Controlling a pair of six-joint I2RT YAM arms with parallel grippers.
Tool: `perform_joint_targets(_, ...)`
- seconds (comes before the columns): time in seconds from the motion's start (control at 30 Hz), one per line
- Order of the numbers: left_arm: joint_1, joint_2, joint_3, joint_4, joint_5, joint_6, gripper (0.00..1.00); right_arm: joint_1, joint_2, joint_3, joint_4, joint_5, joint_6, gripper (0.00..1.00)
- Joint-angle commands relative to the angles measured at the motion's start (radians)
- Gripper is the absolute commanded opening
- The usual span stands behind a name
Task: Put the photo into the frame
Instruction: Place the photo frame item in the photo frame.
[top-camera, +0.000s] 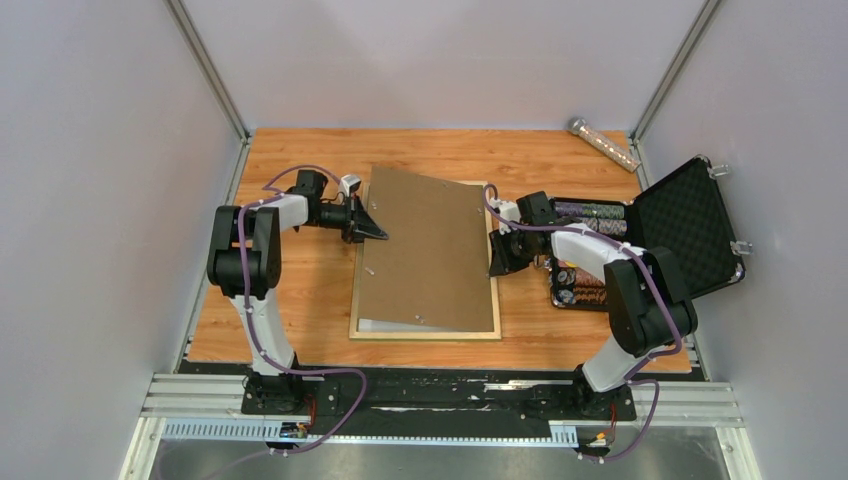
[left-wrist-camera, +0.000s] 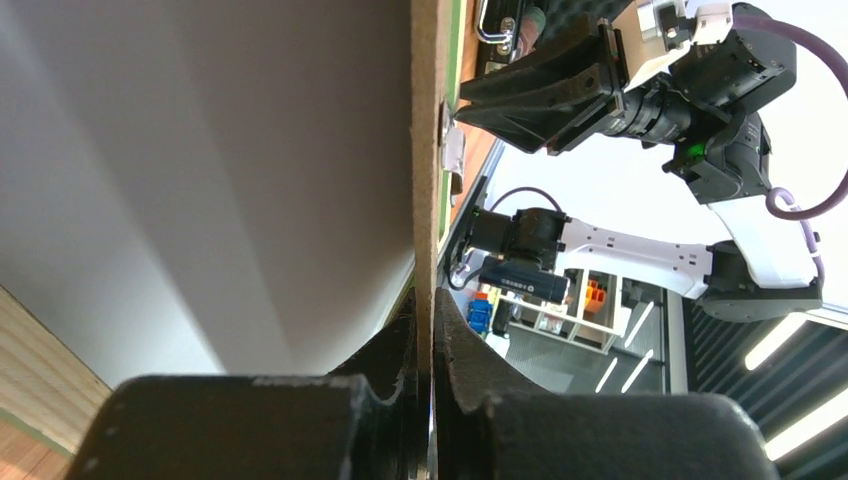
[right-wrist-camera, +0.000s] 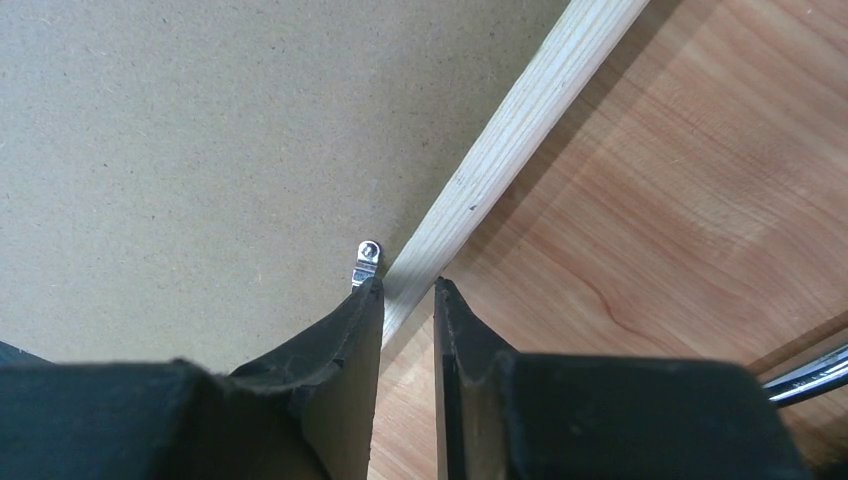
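Note:
The frame (top-camera: 425, 331) lies face down mid-table, its pale wood rails showing. A brown backing board (top-camera: 430, 250) rests over it, skewed, with its left edge lifted. My left gripper (top-camera: 378, 232) is shut on that edge; in the left wrist view the jaws (left-wrist-camera: 428, 310) clamp the board's thin edge (left-wrist-camera: 428, 150). Beneath the board shows the photo's white back (left-wrist-camera: 200, 180), with a corner of the photo (top-camera: 375, 325) peeking out near the front. My right gripper (top-camera: 497, 265) points down at the frame's right rail (right-wrist-camera: 500, 150), narrowly open (right-wrist-camera: 409, 290). One fingertip (right-wrist-camera: 370, 300) sits at a small metal tab (right-wrist-camera: 367, 260).
An open black case (top-camera: 690, 220) holding rows of poker chips (top-camera: 590, 212) stands right of the frame, close behind my right arm. A clear tube (top-camera: 603, 143) lies at the back right corner. Grey walls enclose the table on three sides.

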Motion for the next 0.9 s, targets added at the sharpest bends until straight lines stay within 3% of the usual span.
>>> perform_joint_targets(0.0, -0.013, 0.016, 0.040, -0.043, -0.040, 0.071, 0.10, 0.015, -0.032, 0.016, -0.005, -0.035, -0.019, 0.23)
perform_joint_targets(0.17, -0.013, 0.005, 0.034, -0.054, -0.063, 0.085, 0.13, 0.011, -0.041, 0.028, -0.008, -0.005, -0.021, 0.23)
perform_joint_targets(0.63, -0.012, 0.031, 0.070, -0.153, -0.133, 0.184, 0.43, -0.050, -0.079, 0.080, -0.029, -0.012, -0.010, 0.23)
perform_joint_targets(0.87, -0.012, 0.048, 0.076, -0.155, -0.141, 0.193, 0.53, -0.049, -0.063, 0.084, -0.030, -0.021, -0.005, 0.23)
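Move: The left fingers pinch the raised left edge of the brown backing board; the frame's middle lies about 8 cm to their right, 4 cm back and 6 cm below. The board's own middle is roughly 7 cm right, 2 cm back and 3 cm lower, and the frame's left rim about 5 cm left and 6 cm down. From the right hand, just above the frame's right rim, the frame's middle is some 12 cm left and 4 cm ahead, and the chip case about 18 cm right and 4 cm ahead. The left hand's pinch on the backing board's edge opens, to about half its range, as the hand sinks not quite 4 cm towards the frame, fingertips tipping down about 10 degrees; the lower finger stays under the edge. The right hand, hardly moving at first, then draws up some 2.5 cm, forward 2 cm and slightly right, away from the right rim, its finger gap unchanged. ##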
